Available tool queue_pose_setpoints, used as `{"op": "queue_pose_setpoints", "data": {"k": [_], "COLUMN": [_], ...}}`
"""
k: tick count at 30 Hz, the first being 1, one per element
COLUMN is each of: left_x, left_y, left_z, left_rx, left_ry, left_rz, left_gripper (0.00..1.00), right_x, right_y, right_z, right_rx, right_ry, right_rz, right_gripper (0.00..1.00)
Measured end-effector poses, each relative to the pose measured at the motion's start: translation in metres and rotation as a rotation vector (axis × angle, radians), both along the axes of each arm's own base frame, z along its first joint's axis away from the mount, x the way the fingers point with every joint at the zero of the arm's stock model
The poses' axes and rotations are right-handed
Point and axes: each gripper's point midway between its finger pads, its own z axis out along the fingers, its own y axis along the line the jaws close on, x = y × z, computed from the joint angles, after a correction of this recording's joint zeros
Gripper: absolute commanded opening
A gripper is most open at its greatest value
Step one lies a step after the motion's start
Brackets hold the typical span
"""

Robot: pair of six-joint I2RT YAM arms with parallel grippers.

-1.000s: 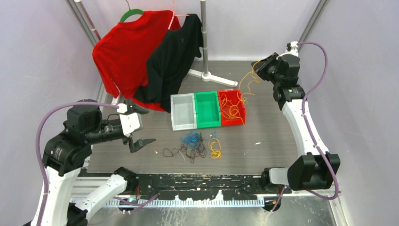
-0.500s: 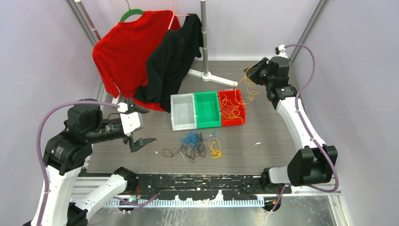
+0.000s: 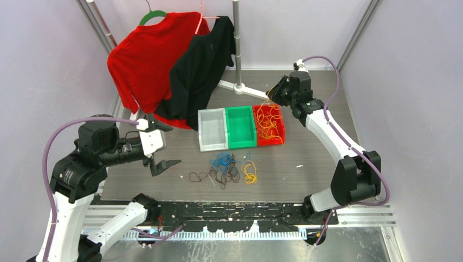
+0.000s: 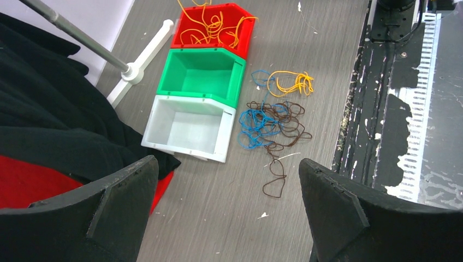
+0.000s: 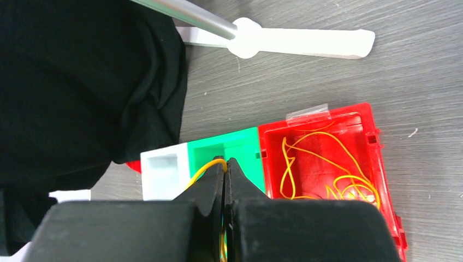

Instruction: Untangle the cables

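Note:
A tangle of cables lies on the table in front of the bins: blue (image 3: 221, 160) (image 4: 256, 123), dark brown (image 3: 218, 176) (image 4: 284, 131) and a small yellow loop (image 3: 249, 173) (image 4: 292, 83). More yellow cable (image 3: 267, 123) (image 5: 306, 164) fills the red bin (image 3: 283, 134) (image 5: 377, 158). My right gripper (image 3: 271, 94) (image 5: 225, 161) hangs above that bin's far edge, shut on a yellow cable strand (image 5: 203, 169) that trails down into it. My left gripper (image 3: 164, 146) (image 4: 227, 161) hovers wide open left of the tangle, holding nothing.
A green bin (image 3: 240, 143) (image 4: 196, 94) and a white bin (image 3: 210, 144) (image 4: 185, 148) stand in a row left of the red one. Behind them a red shirt (image 3: 142, 60) and a black shirt (image 3: 199, 65) hang on a rack with a white foot (image 3: 248, 91).
My right arm has swung left from the back right corner to over the red bin, carrying the yellow cable, which now hangs into the bin. The left arm has not moved.

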Motion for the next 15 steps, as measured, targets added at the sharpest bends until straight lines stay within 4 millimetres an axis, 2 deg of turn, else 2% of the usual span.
{"op": "queue_pose_setpoints", "data": {"k": [7,15], "left_x": [-0.001,-0.001], "left_y": [0.0,0.001], "left_z": [0.0,0.001], "left_rx": [0.0,0.004], "left_ry": [-0.004,-0.013], "left_rz": [-0.001,0.001], "left_gripper": [0.99,0.99], "right_x": [0.004,-0.002], "right_y": [-0.005,-0.012], "right_z": [-0.029,-0.091], "right_rx": [-0.023,-0.06], "right_ry": [0.04,0.159], "right_rz": [-0.027,-0.049], "right_gripper": [0.01,0.01]}}
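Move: The right hand holds a yellow cable by its shut fingertips; the red bin it is bound for lies about 20 cm below, its middle some 4 cm ahead and 1 cm to the right. The empty green bin is roughly 11 cm to the hand's left and 3 cm ahead, and the tip of the clothes stand's white foot some 17 cm ahead and 3 cm right. From the idle left hand the red bin is about 33 cm ahead, 33 cm right and well below. The right arm lowers the held yellow cable towards the red bin, going almost straight down by about 9 cm and gathering speed, with only a slight drift to the right. As it sinks, the wrist tips the fingers some 10 degrees further down, while they stay shut on the cable and let none of it go. ##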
